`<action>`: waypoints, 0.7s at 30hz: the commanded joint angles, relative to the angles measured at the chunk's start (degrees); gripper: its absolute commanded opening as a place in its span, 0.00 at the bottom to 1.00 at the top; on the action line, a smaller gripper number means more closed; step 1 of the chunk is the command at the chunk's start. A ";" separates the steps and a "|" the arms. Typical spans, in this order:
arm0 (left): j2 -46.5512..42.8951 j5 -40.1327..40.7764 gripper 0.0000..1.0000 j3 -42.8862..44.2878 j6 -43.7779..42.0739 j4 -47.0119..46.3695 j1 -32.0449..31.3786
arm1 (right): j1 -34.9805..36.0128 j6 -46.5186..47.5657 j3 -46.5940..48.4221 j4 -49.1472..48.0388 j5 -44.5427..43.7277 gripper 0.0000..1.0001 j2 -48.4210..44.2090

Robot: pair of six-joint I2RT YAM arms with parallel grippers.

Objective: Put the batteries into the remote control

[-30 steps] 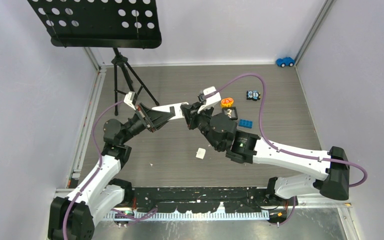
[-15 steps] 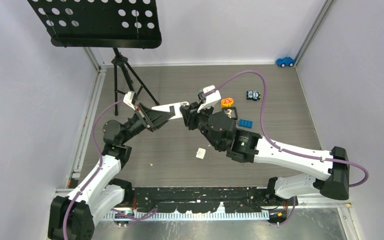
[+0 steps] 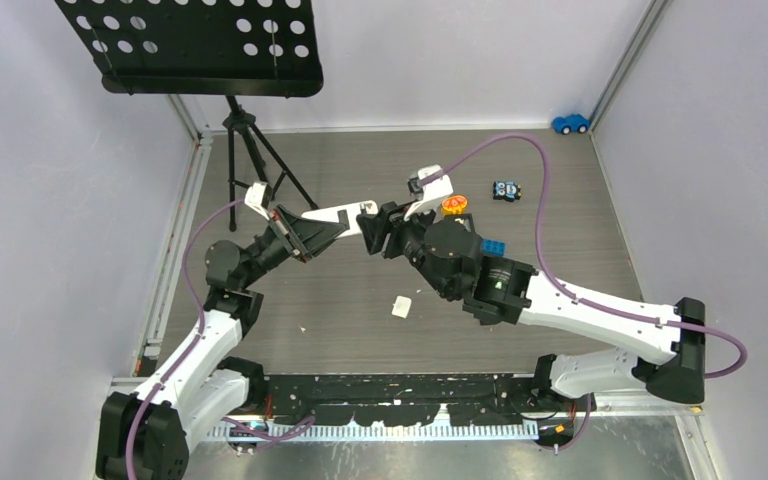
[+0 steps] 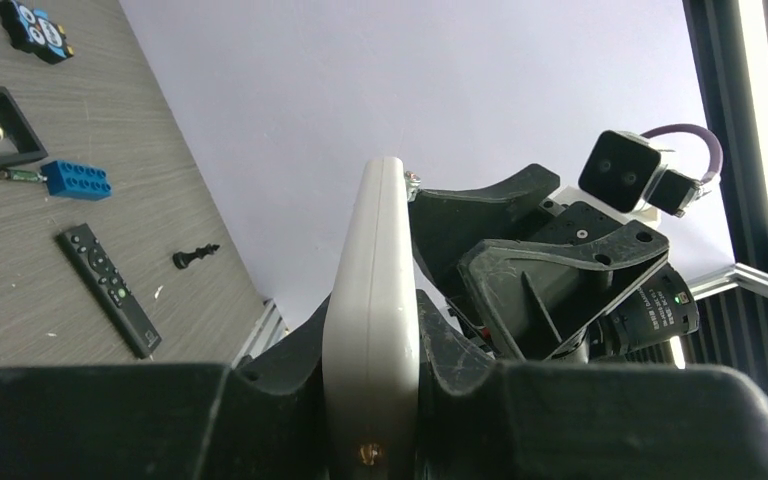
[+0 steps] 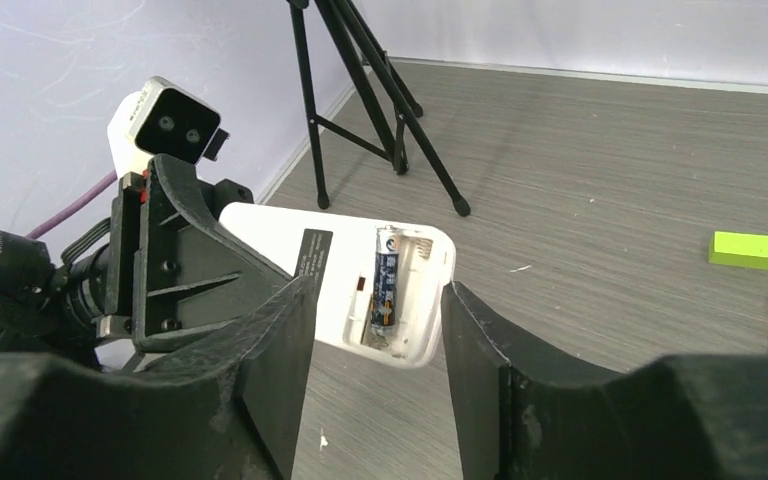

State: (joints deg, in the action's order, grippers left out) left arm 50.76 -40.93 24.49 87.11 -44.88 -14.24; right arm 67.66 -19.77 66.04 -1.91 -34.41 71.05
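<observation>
My left gripper (image 3: 312, 227) is shut on a white remote control (image 3: 338, 216), holding it off the table near the middle. Seen edge-on in the left wrist view, the remote (image 4: 372, 290) is pinched between the left gripper's (image 4: 372, 318) jaws. The remote's (image 5: 278, 232) back compartment is uncovered, and one dark blue-and-silver battery (image 5: 387, 280) lies in its left slot. Open and holding nothing, my right gripper (image 5: 375, 305) sits just short of that end, with one finger on each side. From above, the right gripper (image 3: 373, 229) nearly meets the remote's tip.
A black tripod music stand (image 3: 250, 150) rises at the back left. On the table lie a blue brick (image 3: 491, 247), an orange gear toy (image 3: 454, 205), a small toy car (image 3: 506, 189), a white scrap (image 3: 400, 307), a green block (image 5: 746, 249), a black remote (image 4: 108, 290) and a chess piece (image 4: 195, 257).
The right gripper's jaws have opened, and its wrist has swung a little to the right. The left arm and the white remote have stayed put.
</observation>
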 commanded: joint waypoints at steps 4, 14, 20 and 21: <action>-1.42 2.49 0.00 0.39 -3.58 -5.43 -0.09 | -0.06 -11.85 -1.30 2.41 -2.26 0.60 -7.83; -4.39 5.32 0.00 -1.01 -7.30 -4.41 -0.09 | -0.07 -39.91 -10.96 -4.47 -3.72 0.76 -9.13; -4.90 5.09 0.00 -1.34 -6.57 -5.65 -0.09 | 0.02 -47.47 -11.69 -13.59 -0.02 0.79 -5.57; -5.08 5.14 0.00 -1.44 -6.48 -5.73 -0.06 | 0.02 -47.77 -12.03 -15.29 0.03 0.79 -4.99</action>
State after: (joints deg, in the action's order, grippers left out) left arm 47.22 -36.69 23.18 81.60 -45.76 -14.24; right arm 67.59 -59.57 53.78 -6.61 -34.57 65.06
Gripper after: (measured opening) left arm 0.222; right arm 0.781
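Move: The battery lying in the white remote's open compartment is about 3 cm to the right hand's left, 2 cm ahead and roughly level. On the table about 30 cm below, the battery cover lies some 9 cm back and 2 cm right of that hand, the green block about 16 cm ahead and 7 cm right. From the left hand, which grips the remote, the battery is about 3 cm ahead, 5 cm right and 1 cm higher. Back, right and up goes the right hand first, some 4 cm clear of the battery and remote, its fingers spreading wider; then it swings back left and sinks about 4.5 cm, ending lower and nearer its base, while the wrist rolls some 30 degrees, left side rising, and tips about 20 degrees down. The left hand keeps its grip on the remote, tilting it slightly up and counter-clockwise. ##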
